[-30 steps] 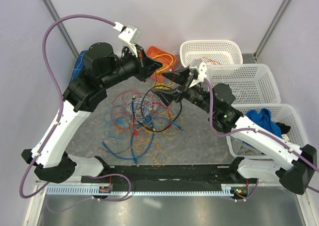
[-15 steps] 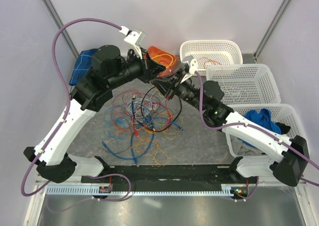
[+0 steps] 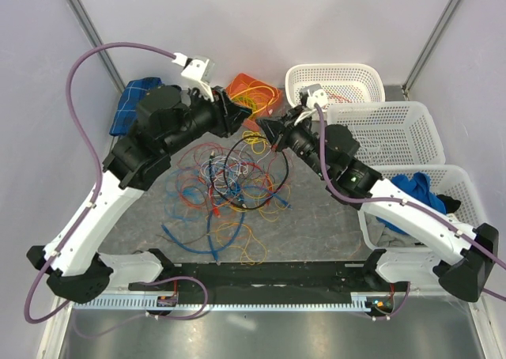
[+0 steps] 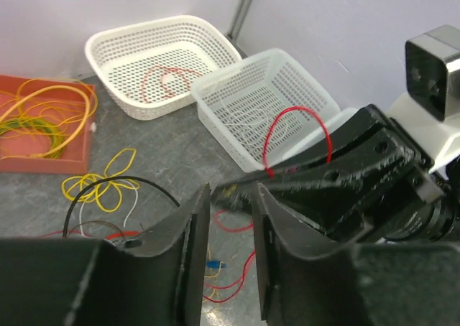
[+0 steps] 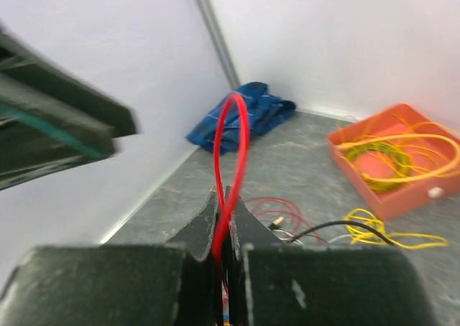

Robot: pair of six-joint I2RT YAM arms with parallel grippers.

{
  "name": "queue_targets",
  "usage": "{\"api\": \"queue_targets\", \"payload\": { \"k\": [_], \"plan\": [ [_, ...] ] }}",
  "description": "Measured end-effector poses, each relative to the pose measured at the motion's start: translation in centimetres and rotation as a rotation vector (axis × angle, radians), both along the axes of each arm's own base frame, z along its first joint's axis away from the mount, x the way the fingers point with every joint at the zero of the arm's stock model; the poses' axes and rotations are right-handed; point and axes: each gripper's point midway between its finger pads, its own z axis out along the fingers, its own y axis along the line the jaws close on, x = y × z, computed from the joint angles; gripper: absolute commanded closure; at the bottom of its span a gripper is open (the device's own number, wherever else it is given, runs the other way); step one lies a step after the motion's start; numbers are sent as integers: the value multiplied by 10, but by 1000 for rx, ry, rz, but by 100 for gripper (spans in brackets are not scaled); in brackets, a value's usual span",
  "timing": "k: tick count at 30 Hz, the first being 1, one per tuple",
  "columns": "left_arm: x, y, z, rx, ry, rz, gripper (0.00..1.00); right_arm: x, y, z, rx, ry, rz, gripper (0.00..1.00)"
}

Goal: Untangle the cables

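Observation:
The cables (image 3: 231, 182) lie in a tangle of red, blue, orange, yellow, white and black on the grey table between the arms. My right gripper (image 5: 228, 197) is shut on a red cable (image 5: 231, 132) that loops up above its tips. From above, the right gripper (image 3: 266, 128) hangs over the tangle's far edge. My left gripper (image 3: 248, 122) faces it tip to tip. In the left wrist view the left gripper (image 4: 231, 197) is open with nothing between its fingers, and the red cable loop (image 4: 296, 109) stands on the right gripper ahead.
An orange tray (image 3: 243, 82) of coiled yellow cables sits at the back centre. Three white baskets (image 3: 328, 67) (image 3: 395, 106) (image 3: 462, 177) line the right side, the nearest holding a blue cloth (image 3: 415, 189). Another blue cloth (image 3: 134, 106) lies at the back left.
The right gripper swung in and closed from wide open onto the red cable. The left gripper, shut before, has opened and let go, easing back left.

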Motion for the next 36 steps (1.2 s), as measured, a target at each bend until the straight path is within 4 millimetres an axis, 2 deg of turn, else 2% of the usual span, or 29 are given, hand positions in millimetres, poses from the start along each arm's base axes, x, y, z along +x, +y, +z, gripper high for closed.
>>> {"api": "queue_targets", "payload": {
  "k": [2,5,8,10,12,17,23,28,31,36],
  "plan": [
    [-1,10,3,-11,-16,36,40,8,-9,-1,-24,27,-59,100],
    [-3,23,5,-24,-35,86,27,16,-20,4,-41,50,-119,100],
    [-2,33,5,-35,-45,135,25,27,-29,10,-50,65,-177,100],
    [-2,42,-1,-40,-39,178,24,41,-39,15,-54,80,-225,100],
    [-3,51,-16,-41,-15,219,24,62,-54,21,-44,96,-292,100],
    [-14,71,-59,-54,55,286,23,130,-105,42,5,126,-502,100],
    [-29,75,-119,-72,163,283,25,200,-152,65,130,139,-660,100],
    [-36,67,-169,-54,269,259,27,246,-179,54,284,144,-687,100],
    [-39,65,-190,-43,317,255,27,269,-187,47,368,128,-689,100],
    [-39,66,-216,-35,366,274,27,312,-192,38,456,107,-701,100]
  ]
}}
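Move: The right gripper already holds the red cable, bound for the white basket some 34 cm ahead, 25 cm right and 34 cm below. From this hand the grey crate lies about 22 cm ahead and 40 cm right, and the orange box about 35 cm ahead and 6 cm left. The cable tangle is some 8 cm ahead, 8 cm left and 42 cm below the left hand; the black loop is about 13 cm straight ahead of that hand, equally low. Keep the right gripper shut on the red cable and sweep it forward about 30 cm and some 19 cm right, rising slightly, out towards the white basket, swinging the fingers clockwise some 40 degrees until they point nearly straight forward. Meanwhile open the left gripper wider and shift it left, then bring it down over 20 cm towards the tangle, tipping its fingers downward. ##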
